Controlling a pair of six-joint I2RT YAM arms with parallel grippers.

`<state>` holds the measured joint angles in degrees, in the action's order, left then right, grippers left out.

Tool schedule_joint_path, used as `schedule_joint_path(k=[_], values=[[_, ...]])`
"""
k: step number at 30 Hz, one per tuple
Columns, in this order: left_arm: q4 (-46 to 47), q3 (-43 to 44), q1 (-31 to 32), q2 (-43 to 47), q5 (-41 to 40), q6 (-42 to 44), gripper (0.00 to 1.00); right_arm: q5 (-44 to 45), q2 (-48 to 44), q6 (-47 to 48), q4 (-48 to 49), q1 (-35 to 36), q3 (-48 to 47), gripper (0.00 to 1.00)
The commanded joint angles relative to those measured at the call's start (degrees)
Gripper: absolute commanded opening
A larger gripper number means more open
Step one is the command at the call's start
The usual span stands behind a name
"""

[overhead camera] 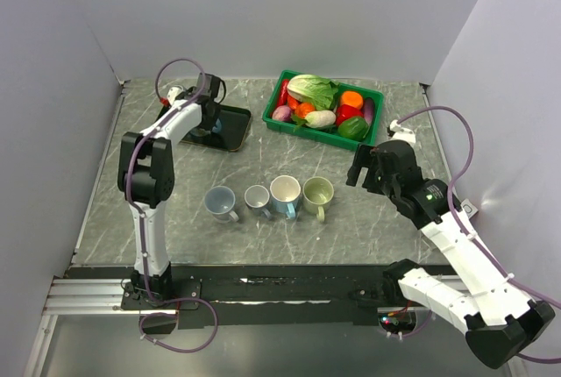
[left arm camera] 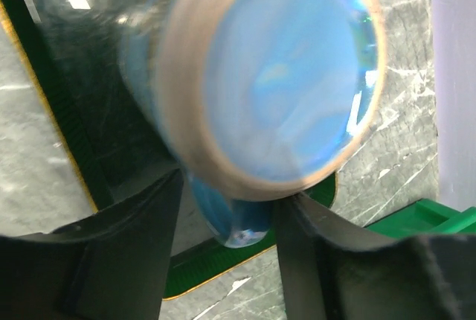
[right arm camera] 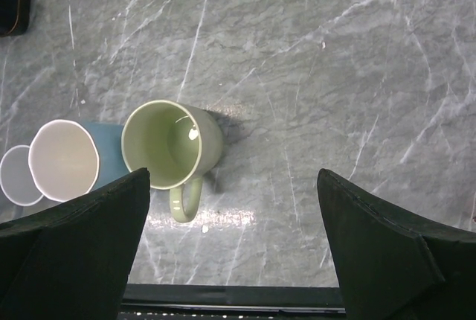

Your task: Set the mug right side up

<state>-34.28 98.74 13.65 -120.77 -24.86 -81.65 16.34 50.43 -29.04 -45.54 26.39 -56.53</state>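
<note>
A blue mug (left arm camera: pixel 275 74) stands upside down on the black tray (overhead camera: pixel 235 127) at the back left, its tan-ringed base filling the left wrist view. Its handle (left arm camera: pixel 238 216) hangs between the fingers of my left gripper (left arm camera: pixel 230 201). The right finger touches the handle, while a gap shows on the left side, so the jaws are open around it. From above, the left gripper (overhead camera: pixel 209 112) hides most of the mug. My right gripper (overhead camera: pixel 358 171) hovers wide open over the table right of a green mug (right arm camera: pixel 167 141), holding nothing.
A row of upright mugs stands mid-table: grey-blue (overhead camera: pixel 219 202), small pale (overhead camera: pixel 257 196), blue with cream inside (overhead camera: pixel 286 193), green (overhead camera: pixel 317 193). A green basket (overhead camera: pixel 298 129) of vegetables sits at the back. Walls close in on three sides.
</note>
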Motion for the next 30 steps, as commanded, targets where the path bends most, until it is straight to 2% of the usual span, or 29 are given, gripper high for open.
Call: schedule_joint_path(k=[1,7,10,11,16,22,29,30], values=[[-1.4,4.2,-1.5,-1.9,2.5,3.9,0.51,0.3,-1.0,0.5,2.1,-0.6,0.4,0.98],[-1.0,4.3,-2.0,-1.7,3.7,5.4,0.32,0.0,-1.0,0.5,2.7,-0.8,0.6,0.99],[-2.1,5.7,-2.0,-2.3,3.9,6.2,0.11,-0.2,-0.9,0.6,2.7,-1.1,0.5,0.98],[-2.4,6.2,-2.1,-2.5,3.9,6.6,0.01,-0.2,-0.8,0.6,2.7,-1.0,0.5,0.98],[-2.8,7.9,-2.0,-1.6,4.1,8.5,0.01,-0.9,-0.9,0.6,3.0,-1.1,0.3,0.98],[0.7,6.6,-2.0,4.0,6.2,12.5,0.01,-3.0,0.3,0.9,3.8,-1.2,-1.2,1.0],[6.2,2.6,-2.0,14.8,15.4,16.6,0.01,-9.2,4.8,2.1,6.0,-1.4,-6.5,1.0],[7.4,1.8,-2.0,16.2,19.3,17.3,0.01,-11.7,5.5,2.1,6.5,-1.5,-8.3,1.0]])
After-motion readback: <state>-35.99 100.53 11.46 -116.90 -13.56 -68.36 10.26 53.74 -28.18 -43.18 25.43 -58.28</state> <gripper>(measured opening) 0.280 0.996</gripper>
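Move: The last mug stands upside down with its handle already between the open left fingers; its body's middle is about 4 cm left and 2 cm ahead of that hand, roughly 1 cm lower. The tray's middle is some 4 cm left, level fore and aft, 5 cm below. The green basket lies about 33 cm right and 4 cm ahead, the grey-blue mug about 23 cm back and 2 cm right. From the right hand, the last mug lies about 43 cm left, 30 ahead, 13 below. The left fingers shut on the last mug's handle and pinch it while the hand edges about 1 cm forward. Still holding, it then lifts away from the tray, about 3.5 cm up and easing back a little and to the right, turning some 15 degrees clockwise. The open right hand starts leftward, about 2 cm. ##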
